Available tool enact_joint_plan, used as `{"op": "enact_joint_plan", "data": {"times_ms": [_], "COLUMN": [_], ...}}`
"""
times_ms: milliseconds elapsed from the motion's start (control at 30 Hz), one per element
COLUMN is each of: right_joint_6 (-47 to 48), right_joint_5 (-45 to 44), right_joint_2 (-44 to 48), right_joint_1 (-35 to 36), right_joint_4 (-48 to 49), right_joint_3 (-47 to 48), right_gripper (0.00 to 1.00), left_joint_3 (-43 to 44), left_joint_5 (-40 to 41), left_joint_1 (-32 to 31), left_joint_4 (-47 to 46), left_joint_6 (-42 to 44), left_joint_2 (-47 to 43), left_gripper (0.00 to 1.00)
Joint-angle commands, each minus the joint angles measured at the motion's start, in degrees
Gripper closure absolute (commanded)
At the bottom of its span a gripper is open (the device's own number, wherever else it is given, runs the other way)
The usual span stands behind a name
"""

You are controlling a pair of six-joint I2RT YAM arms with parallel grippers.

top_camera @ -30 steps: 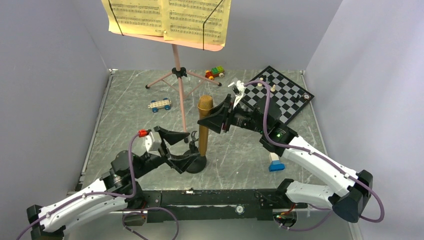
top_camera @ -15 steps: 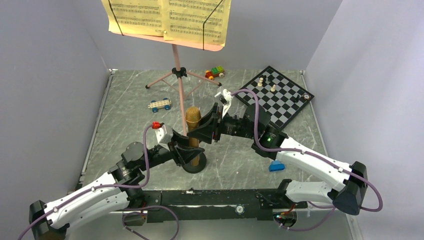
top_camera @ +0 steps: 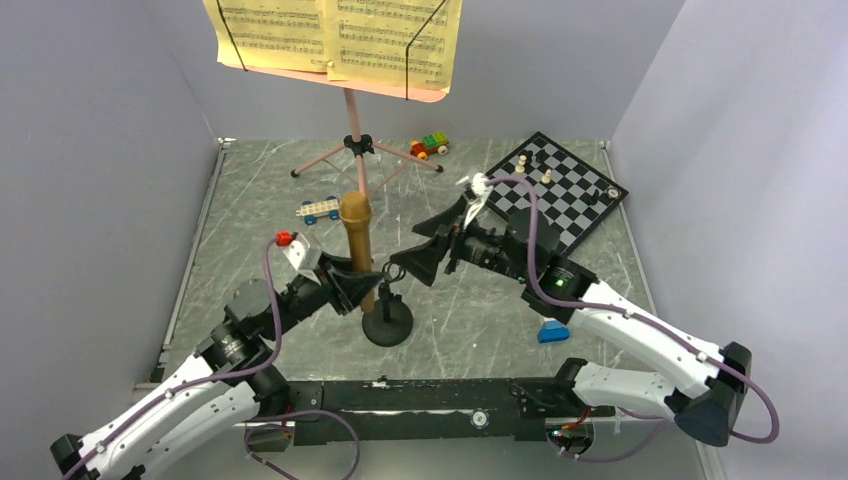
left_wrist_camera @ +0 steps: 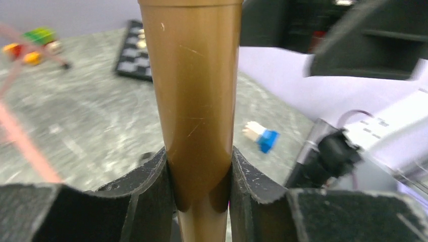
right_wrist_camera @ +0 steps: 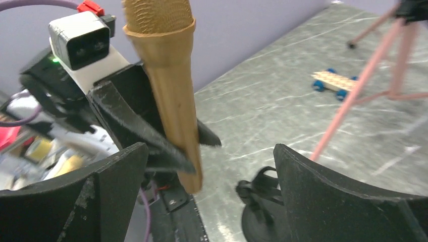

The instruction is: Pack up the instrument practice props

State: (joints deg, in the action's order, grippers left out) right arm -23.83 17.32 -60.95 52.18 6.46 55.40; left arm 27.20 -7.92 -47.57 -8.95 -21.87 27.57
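The gold-brown microphone stands upright, with my left gripper shut on its lower body. Its lower end hangs free, left of the black round-based mic stand, whose clip holds nothing. My right gripper is open just right of the microphone, and its jaws stand wide apart with nothing between them. The pink tripod music stand stands at the back with the yellow sheet-music pages on its desk.
A black-and-white chessboard with a few pieces lies at the back right. Toy brick cars sit near the tripod legs: one white and blue, one multicoloured. A small blue and white brick lies under the right arm.
The right gripper let go of the microphone, opened wide and drew back to the right. The left gripper closed on the microphone and carried it left, away from the stand.
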Motion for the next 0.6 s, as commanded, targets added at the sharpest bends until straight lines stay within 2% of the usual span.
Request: {"op": "enact_joint_plan", "data": {"times_ms": [0, 67, 267, 433, 567], "right_joint_6": [2.2, 3.4, 4.7, 3.0, -0.1], "right_joint_5": [-7.8, -10.4, -16.7, -19.9, -18.7], "right_joint_2": [6.3, 8.3, 12.8, 16.1, 16.9], "right_joint_1": [-1.7, -1.8, -1.9, -1.9, -1.9], "right_joint_4": [-4.8, -6.1, -12.4, -13.3, -8.9], "right_joint_3": [-0.5, -0.8, -0.7, -3.9, -9.7], "right_gripper": [0.00, 0.00, 0.00, 0.01, 0.02], "left_joint_3": [8.8, 12.0, 18.3, 19.8, 23.6], "left_joint_5": [12.6, 13.4, 6.6, 9.6, 12.7], "left_joint_1": [6.5, 13.2, 36.7, 53.6, 58.5], "left_joint_4": [17.7, 21.9, 28.5, 32.4, 30.4], "left_joint_6": [1.5, 1.3, -5.8, -6.1, -5.9], "left_joint_2": [0.8, 1.7, 10.6, 19.2, 33.3], "left_gripper": [1.00, 1.00, 1.00, 1.00, 1.00]}}
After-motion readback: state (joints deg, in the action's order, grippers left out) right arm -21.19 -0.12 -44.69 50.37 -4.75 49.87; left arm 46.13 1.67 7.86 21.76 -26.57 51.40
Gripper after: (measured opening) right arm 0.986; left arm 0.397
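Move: The left hand already holds the wooden microphone, and the open table it is carried towards lies some 15 cm ahead, 35 cm to its left and 27 cm below. The microphone stand is about 7 cm ahead, 3 cm right and 19 cm below; the toy car is roughly 42 cm ahead, 20 cm left and 26 cm below. From the empty right hand, the microphone is about 13 cm left, level ahead and 3 cm lower. Leftwards and forward in one fast sweep, the left arm carries the pinched microphone some 30 cm, away from its stand towards the left side of the table, turning about 65 degrees counter-clockwise and dipping only near the end as the wrist tips down. The right hand, already free and wide open, backs about 8 cm to the right, swinging clockwise. ##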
